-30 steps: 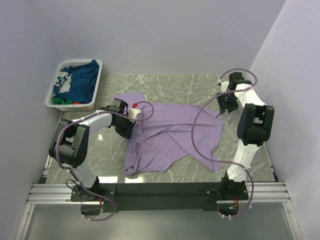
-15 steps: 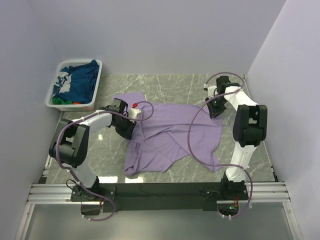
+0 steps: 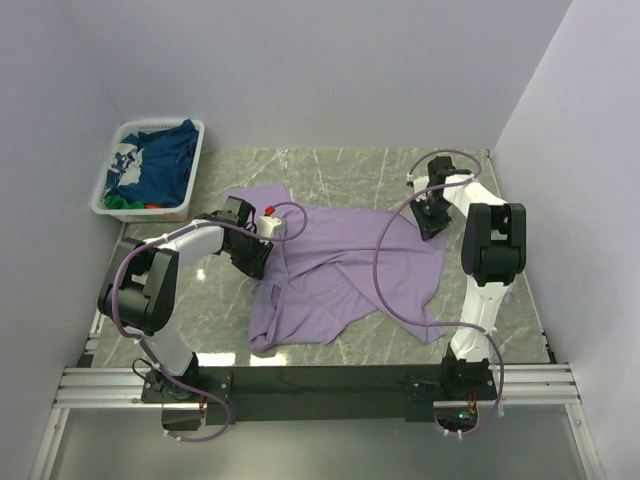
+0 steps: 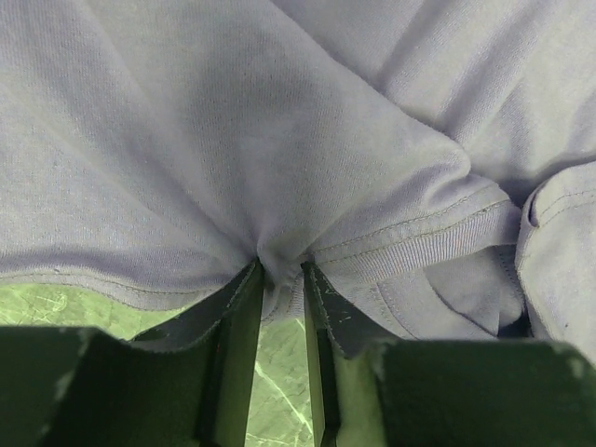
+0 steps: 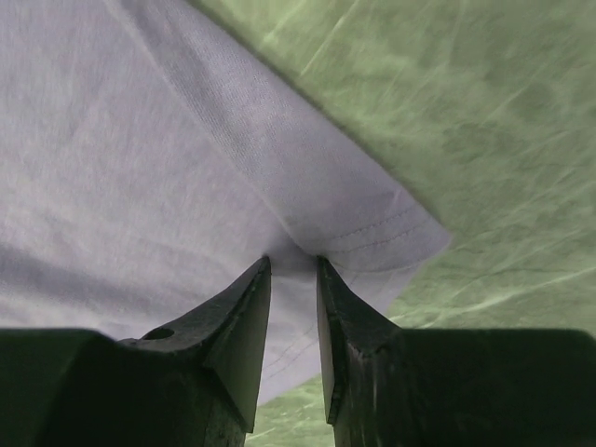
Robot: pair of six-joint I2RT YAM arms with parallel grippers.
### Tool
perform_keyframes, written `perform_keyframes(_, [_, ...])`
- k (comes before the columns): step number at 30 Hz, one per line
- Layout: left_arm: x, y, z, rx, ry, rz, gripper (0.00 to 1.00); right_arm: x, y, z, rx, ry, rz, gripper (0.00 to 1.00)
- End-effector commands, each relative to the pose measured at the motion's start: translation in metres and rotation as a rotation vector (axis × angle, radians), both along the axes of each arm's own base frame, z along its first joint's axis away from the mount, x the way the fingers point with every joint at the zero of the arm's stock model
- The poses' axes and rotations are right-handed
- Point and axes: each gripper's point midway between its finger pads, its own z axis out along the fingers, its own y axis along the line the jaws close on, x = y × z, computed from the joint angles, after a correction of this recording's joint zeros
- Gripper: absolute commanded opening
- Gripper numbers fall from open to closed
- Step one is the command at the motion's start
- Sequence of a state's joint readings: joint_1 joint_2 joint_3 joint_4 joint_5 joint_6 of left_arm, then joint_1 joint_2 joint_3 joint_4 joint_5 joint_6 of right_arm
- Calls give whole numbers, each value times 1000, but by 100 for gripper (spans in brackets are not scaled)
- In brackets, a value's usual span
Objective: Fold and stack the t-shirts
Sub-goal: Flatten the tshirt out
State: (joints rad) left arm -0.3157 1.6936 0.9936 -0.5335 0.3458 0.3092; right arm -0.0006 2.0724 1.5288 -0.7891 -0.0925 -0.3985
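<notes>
A large lavender t-shirt (image 3: 340, 270) lies crumpled and partly folded over itself in the middle of the table. My left gripper (image 3: 257, 260) is at its left side, shut on a bunch of cloth beside the ribbed collar; the pinch shows in the left wrist view (image 4: 279, 275). My right gripper (image 3: 433, 224) is at the shirt's far right corner, closing on the cloth just inside the hemmed edge (image 5: 293, 265). A navy t-shirt with white print (image 3: 160, 165) lies in the basket, with a green one (image 3: 120, 203) and a red one (image 3: 152, 207) showing under it.
The white slatted basket (image 3: 140, 213) stands at the far left corner against the wall. Walls close in the table at left, back and right. Purple cables loop from both arms over the shirt. Green marble table (image 5: 484, 112) shows beside the shirt's corner.
My right arm has swung left and toward the shirt's far right corner and is now closing on it. The left arm and the shirt have not visibly moved.
</notes>
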Motion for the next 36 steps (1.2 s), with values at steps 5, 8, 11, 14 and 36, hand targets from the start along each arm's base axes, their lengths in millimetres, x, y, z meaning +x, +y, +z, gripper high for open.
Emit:
perform_keyframes(5, [-1,4,-7,7,18,2,31,29,-8,12,-30,-82,-26,34])
perform_keyframes(8, [0,5,-7,9,16,0,31,34,-11,13,-46,-88,-33,33])
perform_keyframes(11, [1,6,-7,10,18,4,32,45,-17,11,-74,-103,-46,33])
perform_keyframes(14, [1,7,-8,10,21,5,31,65,-29,13,-117,-145,-84,32])
perform_keyframes(36, [32,0,64,-230,-56,32,72,84,-18,49,155,-126,46,60])
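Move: The t-shirt's far right edge, still turned over, lies at the right fingertips, its corner about 4 cm to the right and level fore-and-aft. Bare marble where that corner belongs is some 7 cm ahead and 3 cm right; the shirt's near right point is roughly 25 cm back, straight behind. The left fingers already pinch the left hem, with a folded strip about 13 cm back and 2 cm right; the corner lies 10 cm ahead, 48 cm right. The turned-over corner is drawn out across the table by the right hand's nearly shut fingertips, forward and somewhat right, low for about 9 cm. That hand then opens and climbs some 5 cm clear, tipping fingers outward, and starts easing back. The left hand holds its pinch on the hem throughout the pull, then opens, lets go and begins to rise. ##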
